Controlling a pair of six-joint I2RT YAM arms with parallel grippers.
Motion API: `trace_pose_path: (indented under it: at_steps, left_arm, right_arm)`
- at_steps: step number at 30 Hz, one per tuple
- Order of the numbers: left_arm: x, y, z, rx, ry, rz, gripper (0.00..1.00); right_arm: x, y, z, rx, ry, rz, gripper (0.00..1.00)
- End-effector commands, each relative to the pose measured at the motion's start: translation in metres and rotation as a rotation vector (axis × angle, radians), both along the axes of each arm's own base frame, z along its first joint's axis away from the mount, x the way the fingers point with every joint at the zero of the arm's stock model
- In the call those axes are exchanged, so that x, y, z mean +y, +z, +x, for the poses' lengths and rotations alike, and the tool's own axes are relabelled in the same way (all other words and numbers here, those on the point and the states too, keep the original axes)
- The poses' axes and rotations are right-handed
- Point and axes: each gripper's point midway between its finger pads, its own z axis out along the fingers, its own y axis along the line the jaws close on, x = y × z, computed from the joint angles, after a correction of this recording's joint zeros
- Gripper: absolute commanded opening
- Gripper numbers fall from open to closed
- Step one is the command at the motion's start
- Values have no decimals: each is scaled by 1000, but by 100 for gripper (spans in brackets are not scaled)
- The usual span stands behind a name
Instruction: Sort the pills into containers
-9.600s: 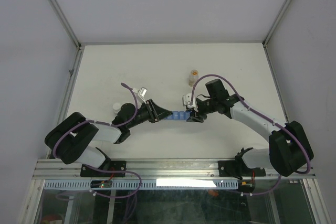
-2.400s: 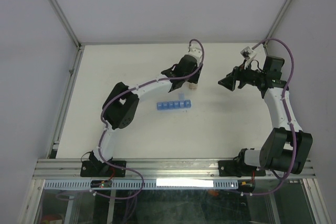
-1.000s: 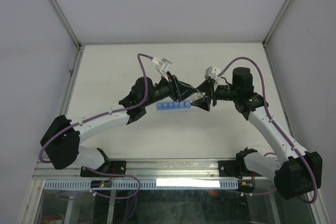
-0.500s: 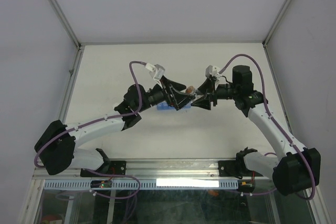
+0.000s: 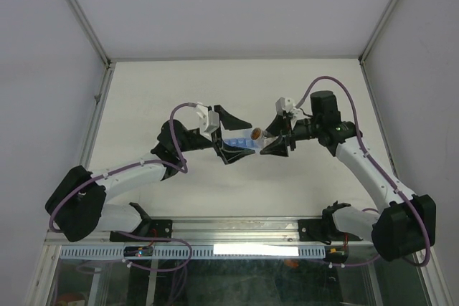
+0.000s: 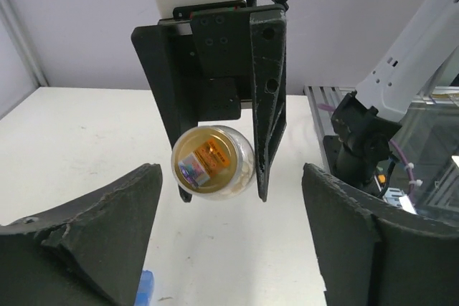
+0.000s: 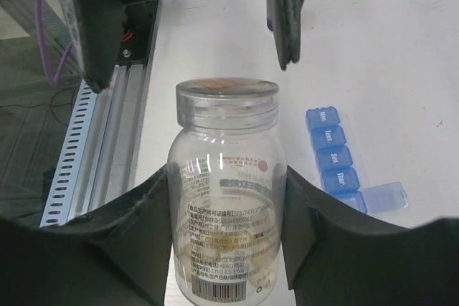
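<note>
My right gripper [image 7: 226,177] is shut on a small clear bottle [image 7: 226,206], held level above the table with its neck pointing at the left gripper. Pale tan pills [image 7: 237,266] lie at the bottle's base. From above, the bottle [image 5: 255,135] hangs over the right end of the blue containers [image 5: 239,142]. The containers [image 7: 336,163] are a strip of small lidded boxes, and the end lid [image 7: 384,195] is flipped open. My left gripper [image 5: 232,136] stands open a short way left of the bottle, touching nothing. In the left wrist view the bottle [image 6: 213,160] hangs between the right fingers [image 6: 267,105].
The white table [image 5: 215,91] is walled by white panels at the back and sides. An aluminium rail [image 5: 237,231] with the arm bases runs along the near edge. The right arm's base [image 6: 362,141] and rail show behind the bottle in the left wrist view.
My left gripper has opened, let go of the bottle and drawn back to the left. The right gripper has taken hold of the bottle and moved up.
</note>
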Motion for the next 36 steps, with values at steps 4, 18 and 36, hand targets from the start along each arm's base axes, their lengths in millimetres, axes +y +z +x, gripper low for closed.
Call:
trace_pose_path:
  at_steps: [4, 18, 36]
  left_arm:
    - [-18, 2, 4, -160, -75, 14, 62]
    - [-29, -7, 7, -64, -130, 17, 45]
    - [-7, -16, 42, 642, 451, -248, 0]
  right_arm:
    - [6, 5, 2, -89, 46, -11, 0]
    - [7, -6, 10, -87, 21, -61, 0]
    - [-2, -13, 56, -122, -255, -143, 0]
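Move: From my left hand, the cap of the bottle my right hand still holds is about 3 cm to the right, 1 cm ahead and 1 cm lower. The bottle's body is some 7 cm to the right, level fore and aft and 4 cm below. On the table, the blue pill box is about 8 cm ahead, 2 cm left and 25 cm down. From my right hand, the cap lies 4 cm left, 1 cm ahead and 3 cm up. I sink my left hand about 4 cm and reach 2 cm to the right onto the cap, closing my open fingers until they pinch its sides. I hold there, then twist my left wrist some 30 degrees, counter-clockwise looking at the cap's top, easing forward. My right hand keeps its grip on the bottle, sinking about 3 cm, then drifting 2 cm forward and tilting slightly. ##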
